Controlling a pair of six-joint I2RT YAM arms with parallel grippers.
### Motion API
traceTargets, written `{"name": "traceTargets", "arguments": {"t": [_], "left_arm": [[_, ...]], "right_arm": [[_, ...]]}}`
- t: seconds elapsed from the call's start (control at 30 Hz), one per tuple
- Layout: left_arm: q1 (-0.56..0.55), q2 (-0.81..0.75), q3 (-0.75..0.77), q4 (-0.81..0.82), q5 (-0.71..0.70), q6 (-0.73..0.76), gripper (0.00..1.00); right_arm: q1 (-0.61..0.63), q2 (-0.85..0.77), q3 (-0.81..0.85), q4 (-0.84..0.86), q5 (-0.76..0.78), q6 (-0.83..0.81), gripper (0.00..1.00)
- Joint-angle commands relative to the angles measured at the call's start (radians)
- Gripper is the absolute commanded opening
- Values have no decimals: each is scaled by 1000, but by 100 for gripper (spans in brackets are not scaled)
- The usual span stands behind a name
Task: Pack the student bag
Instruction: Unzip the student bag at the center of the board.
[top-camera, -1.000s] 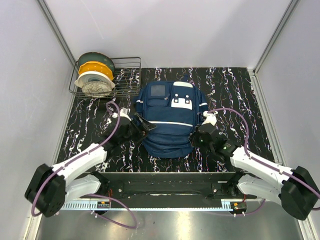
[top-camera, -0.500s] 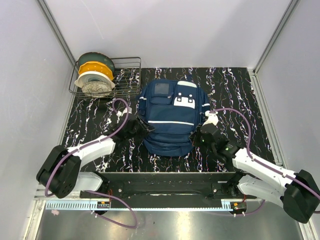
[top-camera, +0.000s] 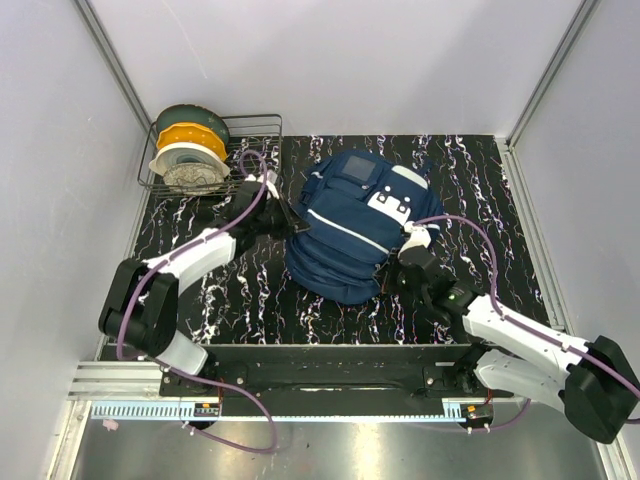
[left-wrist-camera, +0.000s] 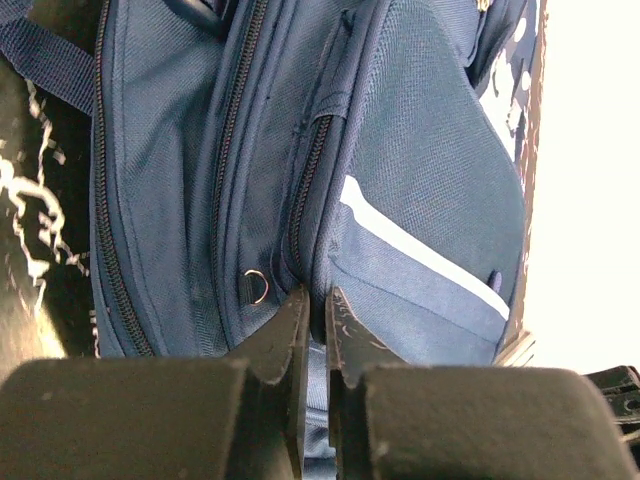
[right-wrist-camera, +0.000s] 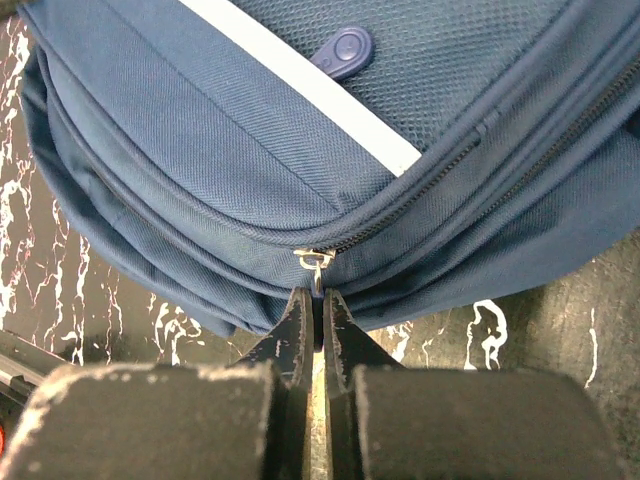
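Observation:
The student bag (top-camera: 345, 235), navy with white stripes and patches, lies askew on the black marbled table (top-camera: 470, 180). My left gripper (top-camera: 288, 222) is at the bag's left side. In the left wrist view the gripper (left-wrist-camera: 318, 305) is shut on a fold of the bag's fabric (left-wrist-camera: 420, 170) beside a zipper, close to a small metal ring (left-wrist-camera: 257, 286). My right gripper (top-camera: 402, 268) is at the bag's near right edge. In the right wrist view that gripper (right-wrist-camera: 320, 300) is shut on a metal zipper pull (right-wrist-camera: 316, 262) of the bag (right-wrist-camera: 250, 130).
A wire rack (top-camera: 255, 150) with plates and bowls in green, yellow and white (top-camera: 190, 150) stands at the back left, just behind my left arm. Pale walls enclose the table on three sides. A black rail (top-camera: 320, 365) runs along the near edge.
My left gripper has moved away from me along the bag's left side and shut on its fabric. The bag has turned clockwise. The right gripper has stayed shut on the zipper pull.

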Motion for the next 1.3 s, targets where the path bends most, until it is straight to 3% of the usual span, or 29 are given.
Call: {"name": "traceTargets", "arguments": {"t": [0.0,0.1,0.13,0.17,0.27,0.4,0.57,1.1,1.27], "left_arm": [[42,65,178,-22,174,202,16],[51,76,178,-58,187,170,32],[50,56,154,-6,196,146,48],[51,43,96,26,204,113,57],[39,-18,-44,179,187,-48,65],[-24,-88,-158,298,67,-233,67],[-125,-121,-167,304,-94,-318,68],[-180,-9,-132,322,-137,-439,68],[-182,52,-63,318,-117,-424,60]], "right_arm": [[19,25,34,42,-42,-22,0],[21,46,35,55,-34,12,0],[21,56,34,62,-33,18,0],[23,59,32,68,-34,23,0],[24,74,31,85,-25,47,0],[26,83,34,98,-23,46,0],[27,76,37,94,-20,38,0],[30,20,9,65,3,55,0],[30,20,17,60,3,38,0]]}}
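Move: The left hand still pinches the backpack's raised left side; the front panel's lower-left rim, where it goes next, lies about 4 cm back, 7 cm to its right and 3 cm lower. The white strip's middle is about level with that hand and 10 cm to its right; the zipper pull is some 14 cm back and 18 cm right. The right hand already holds that pull, with the strip's middle roughly 14 cm ahead and 8 cm left. The left hand tugs the pinched side about 2 cm farther forward and a little up, opens wide to let go of it, then draws back some 5 to 6 cm, swings about 5 cm right over the bag in a small up-and-down arc, rolls about 15 degrees with its left side dipping, and sinks with open fingers straddling the front panel's lower-left rim. Meanwhile the right hand keeps its shut grip on the zipper pull at the lower right corner, easing about 1 cm left and dipping a good centimetre before rising most of the way back. ##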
